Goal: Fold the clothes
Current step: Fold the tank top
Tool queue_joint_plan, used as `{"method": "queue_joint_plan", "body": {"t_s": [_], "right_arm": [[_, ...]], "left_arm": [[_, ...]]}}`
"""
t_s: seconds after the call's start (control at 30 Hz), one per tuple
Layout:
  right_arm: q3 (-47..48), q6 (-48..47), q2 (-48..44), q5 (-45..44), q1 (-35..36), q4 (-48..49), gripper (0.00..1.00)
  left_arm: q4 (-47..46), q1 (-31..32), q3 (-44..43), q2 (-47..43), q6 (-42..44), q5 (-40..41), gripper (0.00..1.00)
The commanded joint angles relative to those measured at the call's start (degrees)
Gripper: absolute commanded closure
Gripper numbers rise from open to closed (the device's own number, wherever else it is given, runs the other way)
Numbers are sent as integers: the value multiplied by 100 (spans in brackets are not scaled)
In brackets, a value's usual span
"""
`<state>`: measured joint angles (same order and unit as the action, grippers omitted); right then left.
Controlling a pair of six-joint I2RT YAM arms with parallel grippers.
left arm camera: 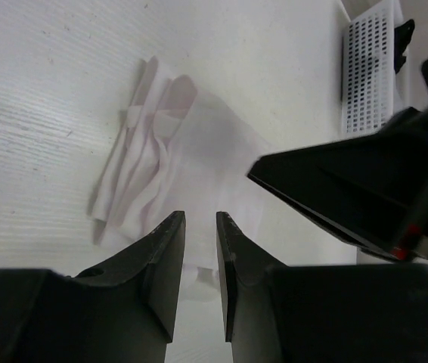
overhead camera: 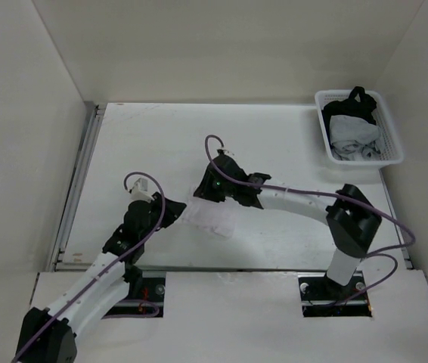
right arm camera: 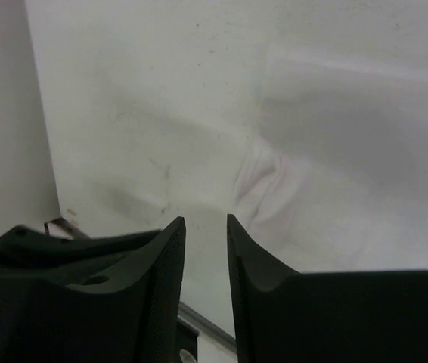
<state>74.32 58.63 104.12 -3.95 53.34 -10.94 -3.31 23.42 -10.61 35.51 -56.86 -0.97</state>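
The clothes (overhead camera: 214, 217), a thin white garment folded into a small wrinkled bundle, lie flat on the white table between the two arms. My left gripper (overhead camera: 175, 213) sits at the bundle's left edge. In the left wrist view its jaws (left arm camera: 200, 215) stand a little apart with nothing between them, and the clothes (left arm camera: 191, 151) lie just beyond the tips. My right gripper (overhead camera: 199, 190) hovers over the bundle's far left corner. Its jaws (right arm camera: 206, 218) are open and empty, with a creased edge of the clothes (right arm camera: 312, 197) just past the right finger.
A white mesh basket (overhead camera: 360, 127) holding dark and pale garments stands at the table's back right corner; it also shows in the left wrist view (left arm camera: 369, 68). A metal rail (overhead camera: 78, 189) runs along the table's left edge beside the wall. The right arm (left arm camera: 365, 181) reaches across near the left gripper.
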Motion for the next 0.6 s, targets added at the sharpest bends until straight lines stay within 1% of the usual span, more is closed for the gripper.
{"method": "queue_joint_plan", "body": {"t_s": [0.0, 0.1, 0.13, 0.17, 0.23, 0.3, 0.33, 0.43, 0.57], "right_arm": [[-566, -123, -1049, -315, -39, 654, 72], [-1225, -369, -1577, -747, -109, 725, 92], [-1445, -483, -1709, -800, -118, 751, 97], [-1647, -571, -1832, -862, -109, 803, 100], [-1991, -765, -2017, -915, -100, 953, 100], [-2385, -844, -2245, -967, -100, 1067, 100], [-2509, -871, -2316, -1011, -100, 1102, 100], [-2931, -950, -2492, -1056, -109, 1330, 99], [-3354, -880, -2589, -1003, -100, 1629, 98]], "left_arm": [[-178, 411, -511, 420, 61, 26, 78], [-792, 1140, -766, 1175, 105, 508, 78], [-1020, 1369, -854, 1517, 122, 684, 78], [-1283, 1563, -968, 1903, 192, 817, 79], [-1759, 1714, -1188, 2599, 307, 853, 80], [-2294, 1688, -1399, 3406, 290, 853, 81], [-2471, 1653, -1452, 3628, 290, 862, 81], [-3147, 1303, -1584, 4471, 281, 880, 81], [-3825, 784, -1777, 5324, 149, 546, 82]]}}
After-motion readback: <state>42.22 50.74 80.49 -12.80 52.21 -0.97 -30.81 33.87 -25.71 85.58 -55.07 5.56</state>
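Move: The folded tank top has its middle some 9 cm to the right of the left hand, about level with it fore and aft and roughly 8 cm below. Its far right corner is about 6 cm ahead of that hand and 15 cm to its right. From the right hand, just above the bundle, the middle lies some 4 cm back, 3 cm to the right and 9 cm below. Over the folded tank top the hands change places: the right hand withdraws some 12 cm rightward and slightly back, hopping up about 4 cm and then sinking to the bundle's right edge, its fingers shutting as it goes. The left hand sweeps right, then turns forward and down over the bundle's far part, 5 cm lower by the end, its narrow finger gap hardly changed. ##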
